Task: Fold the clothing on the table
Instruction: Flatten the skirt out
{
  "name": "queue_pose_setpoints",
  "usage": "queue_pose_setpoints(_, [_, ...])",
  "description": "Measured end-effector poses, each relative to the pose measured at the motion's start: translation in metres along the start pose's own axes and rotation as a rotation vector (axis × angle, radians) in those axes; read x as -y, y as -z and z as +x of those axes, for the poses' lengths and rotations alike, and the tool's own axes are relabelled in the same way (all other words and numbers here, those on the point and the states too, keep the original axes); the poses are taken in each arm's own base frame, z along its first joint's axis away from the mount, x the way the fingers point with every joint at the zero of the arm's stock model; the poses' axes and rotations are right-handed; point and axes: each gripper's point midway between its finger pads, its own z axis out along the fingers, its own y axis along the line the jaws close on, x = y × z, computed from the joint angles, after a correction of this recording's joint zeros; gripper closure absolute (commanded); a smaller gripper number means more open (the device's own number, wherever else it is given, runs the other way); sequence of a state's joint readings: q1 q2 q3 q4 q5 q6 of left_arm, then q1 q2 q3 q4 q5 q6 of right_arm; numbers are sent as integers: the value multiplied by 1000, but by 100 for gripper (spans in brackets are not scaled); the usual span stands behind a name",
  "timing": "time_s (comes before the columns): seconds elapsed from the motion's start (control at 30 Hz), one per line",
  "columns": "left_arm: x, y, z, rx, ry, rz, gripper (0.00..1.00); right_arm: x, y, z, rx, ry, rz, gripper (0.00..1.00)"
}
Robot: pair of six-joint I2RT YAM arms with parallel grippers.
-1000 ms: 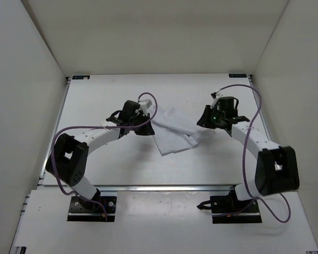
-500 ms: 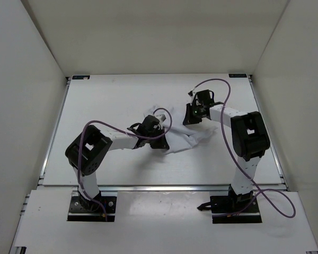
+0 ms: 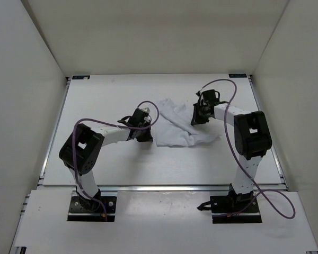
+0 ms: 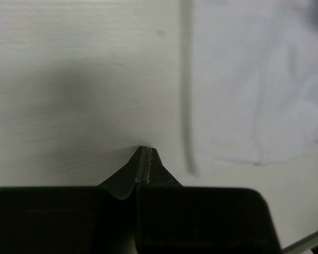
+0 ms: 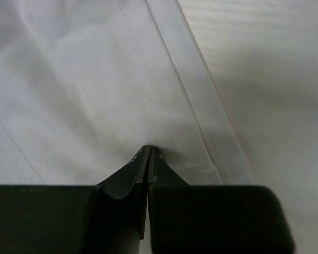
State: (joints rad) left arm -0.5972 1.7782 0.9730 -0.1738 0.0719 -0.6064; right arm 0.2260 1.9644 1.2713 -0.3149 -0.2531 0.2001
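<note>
The clothing (image 3: 180,127) is a wrinkled white garment lying spread near the middle of the table (image 3: 95,106). My left gripper (image 3: 146,136) sits just off its left edge. In the left wrist view that gripper (image 4: 146,151) is shut with nothing in it, its tips down on bare table (image 4: 69,53), and the clothing (image 4: 254,79) lies to its right. My right gripper (image 3: 195,120) is over the garment's back right part. It (image 5: 149,149) is shut, with its tips touching the cloth (image 5: 95,79) beside a stitched hem; no fold shows between the jaws.
White walls close in the table on the left, back and right. Purple cables loop over both arms. Bare tabletop (image 5: 275,63) lies just right of the hem.
The left gripper has drawn back to the left, off the cloth and onto bare table. The garment, bunched half a second ago, now lies wider and reaches farther back. The right gripper shifted slightly right.
</note>
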Motion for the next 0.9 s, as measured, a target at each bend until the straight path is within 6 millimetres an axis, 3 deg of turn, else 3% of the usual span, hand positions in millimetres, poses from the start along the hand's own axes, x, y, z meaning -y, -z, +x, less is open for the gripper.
queue_pose_setpoints(0.17, [-44, 2, -31, 6, 23, -120, 100, 52, 38, 29, 22, -134, 105, 100])
queue_pose_setpoints(0.23, [-53, -4, -48, 13, 18, -153, 100, 61, 53, 49, 11, -163, 150, 100])
queue_pose_setpoints(0.33, [-56, -12, -70, 21, 14, -162, 100, 42, 63, 79, -33, -139, 157, 100])
queue_pose_setpoints(0.43, [-53, -14, -85, 24, 8, -147, 100, 4, 61, 102, -86, -84, 111, 100])
queue_pose_setpoints(0.53, [-36, -7, -92, 30, -5, -95, 100, -28, 54, 113, -120, -85, 49, 100])
queue_pose_setpoints(0.63, [-5, 7, -86, 42, -29, -27, 100, -39, 49, 109, -135, -148, 26, 100])
queue_pose_setpoints(0.8, [50, 43, -45, 67, -61, 122, 100, -55, 41, 99, -108, -189, 1, 99])
queue_pose_setpoints(0.9, [55, 41, -24, 46, -43, 159, 100, -69, 39, 95, -88, -178, -38, 100])
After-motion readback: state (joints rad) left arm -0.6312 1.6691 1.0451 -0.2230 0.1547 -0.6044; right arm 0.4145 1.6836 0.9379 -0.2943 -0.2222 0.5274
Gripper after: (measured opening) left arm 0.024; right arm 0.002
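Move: The shut right fingertips are down on the skirt, its middle about 4 cm to their left and 1 cm nearer the robot. Its right end lies some 12 cm right and 8 cm back, its far-left corner about 15 cm ahead and 11 cm left. From the left hand, low over bare table just beside the skirt's left edge, the skirt's middle is about 8 cm ahead and 14 cm right. Shut right fingers drag the skirt back about 12 cm, right then left; left hand sweeps forward, lifts, returns. ##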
